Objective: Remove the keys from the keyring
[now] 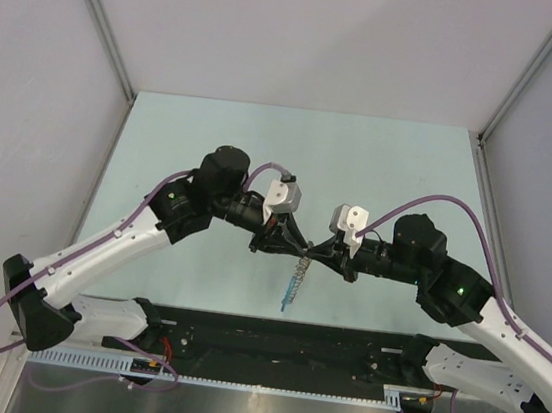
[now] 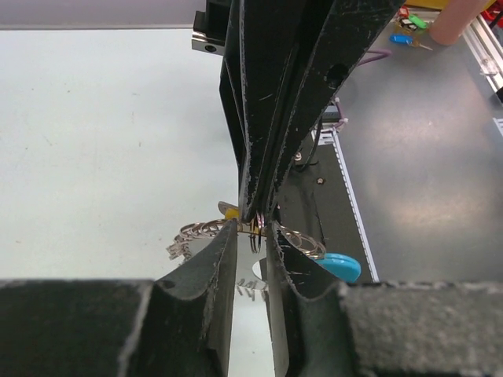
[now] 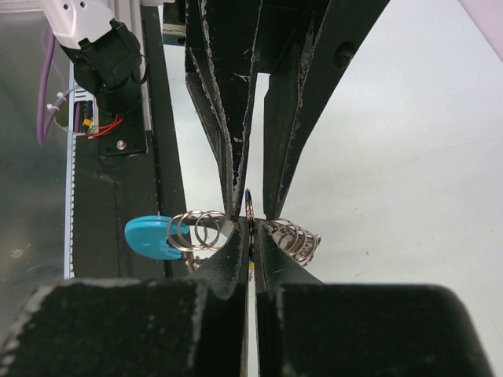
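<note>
My two grippers meet tip to tip above the pale green table (image 1: 263, 145). The right gripper (image 3: 250, 226) is shut on the thin keyring (image 3: 249, 203), seen edge-on. The left gripper (image 2: 253, 228) comes from the opposite side with its jaws narrowly apart. They straddle the keyring (image 2: 255, 239) without clearly touching it. The keys (image 3: 299, 238) fan out on both sides of the fingers on small silvery loops, with the bright blue piece (image 3: 153, 238) at one end. From above, the bunch (image 1: 299, 273) dangles below the two grippers, blue piece (image 1: 288, 294) lowest.
A black base plate (image 1: 279, 343) and a white toothed cable rail (image 1: 234, 381) run along the near edge under the hanging bunch. Grey walls close in the table at both sides and at the back. Small coloured items (image 2: 409, 27) lie far off on the metal surface.
</note>
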Available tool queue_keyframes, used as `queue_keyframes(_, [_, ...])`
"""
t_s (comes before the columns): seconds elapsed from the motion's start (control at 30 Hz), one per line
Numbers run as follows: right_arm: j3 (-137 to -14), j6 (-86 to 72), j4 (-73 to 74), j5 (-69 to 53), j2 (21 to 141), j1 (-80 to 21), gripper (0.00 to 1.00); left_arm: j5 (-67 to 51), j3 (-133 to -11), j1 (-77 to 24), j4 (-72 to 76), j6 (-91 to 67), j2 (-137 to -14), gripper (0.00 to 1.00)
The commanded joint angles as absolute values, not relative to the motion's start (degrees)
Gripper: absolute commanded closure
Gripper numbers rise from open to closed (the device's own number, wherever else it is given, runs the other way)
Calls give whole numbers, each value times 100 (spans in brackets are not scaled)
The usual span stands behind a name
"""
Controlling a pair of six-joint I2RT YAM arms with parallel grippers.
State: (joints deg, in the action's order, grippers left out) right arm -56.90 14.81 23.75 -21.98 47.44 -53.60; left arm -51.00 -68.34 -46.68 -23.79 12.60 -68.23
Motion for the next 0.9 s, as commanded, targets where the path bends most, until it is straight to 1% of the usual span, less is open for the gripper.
queue_keyframes(0.0, [-6012, 1380, 2101, -2329, 4728, -5353, 100, -5010, -7224, -4746, -2592, 1512, -6873, 75])
queue_keyframes(0.2, [-6003, 1380, 2136, -2347, 4772, -5353, 100, -4957, -7286, -4772, -2733, 1634, -6838, 76])
queue_keyframes(0.27, [-6003, 1380, 2109, -2355, 4781, -5353, 100, -4975, -7286, -4781, -2777, 1661, -6838, 79])
queue_keyframes(0.3, [-6003, 1371, 2101, -2373, 4790, -5353, 100, -4983, -7277, -4781, -2795, 1705, -6855, 83])
queue_keyframes(0.33, [-6003, 1371, 2083, -2373, 4790, -5353, 100, -5010, -7295, -4790, -2830, 1731, -6855, 92])
queue_keyframes(0.4, [-6003, 1362, 2074, -2364, 4790, -5344, 100, -5010, -7278, -4799, -2865, 1767, -6882, 99])
queue_keyframes(0.5, [-6003, 1266, 2013, -2251, 4799, -5344, 100, -4905, -7216, -4799, -2743, 1680, -6882, 100])
queue_keyframes(0.53, [-6003, 1248, 1995, -2215, 4781, -5344, 96, -4843, -7172, -4799, -2664, 1644, -6812, 100])
queue_keyframes(0.57, [-6003, 1239, 2013, -2163, 4773, -5344, 86, -4808, -7102, -4799, -2498, 1574, -6751, 100])
queue_keyframes(0.63, [-6003, 1239, 2082, -2136, 4755, -5335, 78, -4729, -6847, -4799, -1894, 1267, -6540, 100])
queue_keyframes(0.67, [-6012, 1239, 2135, -2144, 4755, -5335, 72, -4789, -6742, -4799, -1655, 1135, -6478, 100])
queue_keyframes(0.7, [-5994, 1239, 2171, -2153, 4755, -5335, 70, -4851, -6541, -4790, -1417, 838, -6425, 99])
queue_keyframes(0.77, [-5977, 1222, 2276, -2145, 4746, -5326, 68, -4965, -6364, -4799, -810, 564, -6302, 100])
queue_keyframes(0.83, [-5924, 1187, 2303, -2118, 4685, -5326, 69, -4940, -6101, -4790, -424, 212, -6241, 100])
queue_keyframes(0.87, [-5906, 1169, 2285, -2118, 4650, -5317, 72, -4852, -6004, -4790, -30, 107, -6153, 100])
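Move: Between the left hand's parted fingertips, at most 1 cm to its right and level, stands the wire ring of the keyring. The right hand's shut tips already hold that ring, about 1 cm to the right hand's left or less. From the left hand, the blue key hangs some 5 cm back, about 1 cm left and 4 cm lower; the yellow key is about 1 cm ahead, 2 cm right and 3 cm below. Closing its fingers from about a quarter open to shut, the left hand pinches the wire ring while staying almost in place, drifting only about 0.5 cm back at the end. The right hand keeps its hold until the left has shut, sinking about 0.5 cm; then its fingers part to roughly a third open, freeing its pinch as the hand eases about 0.5 cm forward. ##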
